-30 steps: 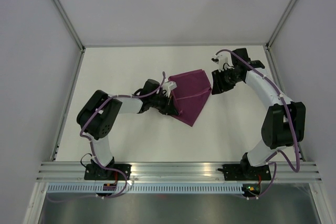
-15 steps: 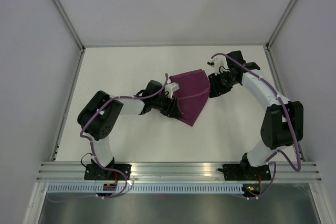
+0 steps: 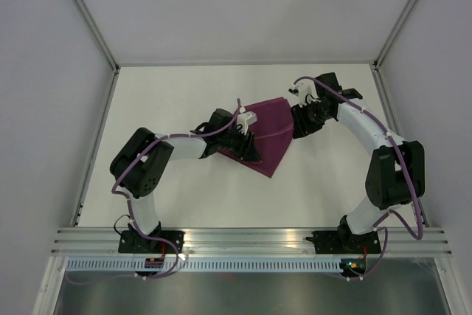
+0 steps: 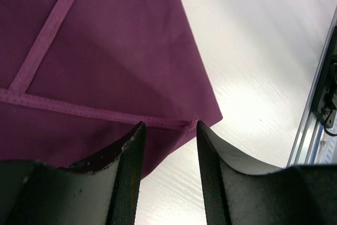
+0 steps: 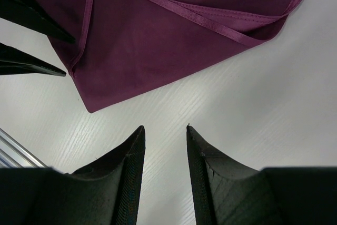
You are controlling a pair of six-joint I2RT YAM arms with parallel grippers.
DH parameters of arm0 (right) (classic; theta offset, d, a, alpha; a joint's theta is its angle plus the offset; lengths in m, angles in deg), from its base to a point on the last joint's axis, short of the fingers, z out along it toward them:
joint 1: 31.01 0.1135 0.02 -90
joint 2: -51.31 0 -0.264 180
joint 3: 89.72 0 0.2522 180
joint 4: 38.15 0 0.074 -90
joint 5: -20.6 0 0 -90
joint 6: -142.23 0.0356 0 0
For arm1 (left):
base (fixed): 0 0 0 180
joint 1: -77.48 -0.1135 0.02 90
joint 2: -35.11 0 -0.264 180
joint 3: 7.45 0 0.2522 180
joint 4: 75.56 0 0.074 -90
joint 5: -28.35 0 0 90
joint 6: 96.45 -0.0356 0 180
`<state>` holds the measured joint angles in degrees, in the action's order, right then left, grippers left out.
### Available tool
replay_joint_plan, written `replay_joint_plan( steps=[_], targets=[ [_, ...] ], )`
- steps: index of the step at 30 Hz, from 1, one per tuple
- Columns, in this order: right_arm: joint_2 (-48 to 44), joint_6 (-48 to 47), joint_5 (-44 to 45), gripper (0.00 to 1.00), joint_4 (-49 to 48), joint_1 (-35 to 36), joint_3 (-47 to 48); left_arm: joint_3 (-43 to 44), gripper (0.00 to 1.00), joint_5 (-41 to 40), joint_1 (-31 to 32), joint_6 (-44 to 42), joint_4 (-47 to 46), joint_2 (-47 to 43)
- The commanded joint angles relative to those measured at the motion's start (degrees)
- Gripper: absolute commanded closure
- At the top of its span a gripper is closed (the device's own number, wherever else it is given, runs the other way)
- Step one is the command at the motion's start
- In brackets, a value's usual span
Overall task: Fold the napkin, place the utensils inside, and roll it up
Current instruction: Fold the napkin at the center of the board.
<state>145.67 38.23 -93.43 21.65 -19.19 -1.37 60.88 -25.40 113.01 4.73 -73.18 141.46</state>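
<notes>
The plum-purple napkin [image 3: 271,132] lies folded on the white table [image 3: 169,101], between my two arms. My left gripper [image 3: 248,145] is at its left edge and stands open. In the left wrist view the napkin [image 4: 105,51] fills the upper left, and one hemmed corner lies flat just beyond my left gripper [image 4: 169,124]. My right gripper [image 3: 299,125] is at the napkin's right edge, open over bare table. In its own view, the right gripper [image 5: 165,127] sits just short of the napkin [image 5: 174,35]. No utensils are in view.
An aluminium rail [image 3: 251,237] runs along the near table edge and also shows in the left wrist view as a rail [image 4: 321,104]. Grey walls close the table in at the back and sides. The left gripper's dark fingers [image 5: 29,17] show in the right wrist view.
My left gripper has opened and let go of the napkin's edge, shifting slightly right. My right gripper has moved left, closer to the napkin, and stays open.
</notes>
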Motion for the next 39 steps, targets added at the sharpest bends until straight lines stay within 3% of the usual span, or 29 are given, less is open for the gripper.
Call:
replay_joint_plan(
  steps=[1, 13, 23, 32, 39],
  targets=[
    [0.4, -0.2, 1.4, 0.57, -1.1, 0.3, -0.5, 3.4, 0.5, 1.8, 1.0, 0.2, -0.6, -0.2],
    [3.2, 0.7, 1.8, 0.57, -2.8, 0.5, -0.8, 3.9, 0.51, -0.1, 3.1, 3.8, -5.1, 5.0],
    [13.2, 4.0, 4.3, 0.58, -5.7, 1.4, 1.5, 3.9, 0.51, -3.5, 5.2, 7.6, -8.3, 8.0],
    [20.8, 5.1, 8.7, 0.59, -7.0, 2.4, 5.2, 3.0, 0.49, -9.3, 7.2, 12.4, -11.2, 8.3],
    [27.2, 4.6, 10.9, 0.59, -5.7, 3.3, 12.2, 1.9, 0.48, -20.4, 10.1, 18.6, -14.3, 8.4]
  ],
)
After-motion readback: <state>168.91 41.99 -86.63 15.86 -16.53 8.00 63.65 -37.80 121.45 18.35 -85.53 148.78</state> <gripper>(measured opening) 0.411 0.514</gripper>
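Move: The napkin's middle lies about 8 cm ahead of the left hand and 4 cm below it. Its near corner is 5 cm back and 4 cm to the right, at that same depth. From the right hand the napkin's middle is some 4 cm ahead, 10 cm left and 11 cm below. The napkin's right corner lies 7 cm ahead of the right hand and 2 cm to its right, the far corner 18 cm ahead and 2 cm left, both at table level. Half-open fingertips meet the napkin from two sides. The left hand lifts slightly, dips back onto the near part and drags it to the right, about 6 cm in all. The right hand sinks some 10 cm to the right edge, tipping about 10 degrees, then pushes roughly 4 cm forward along that side. Neither gripper closes. ##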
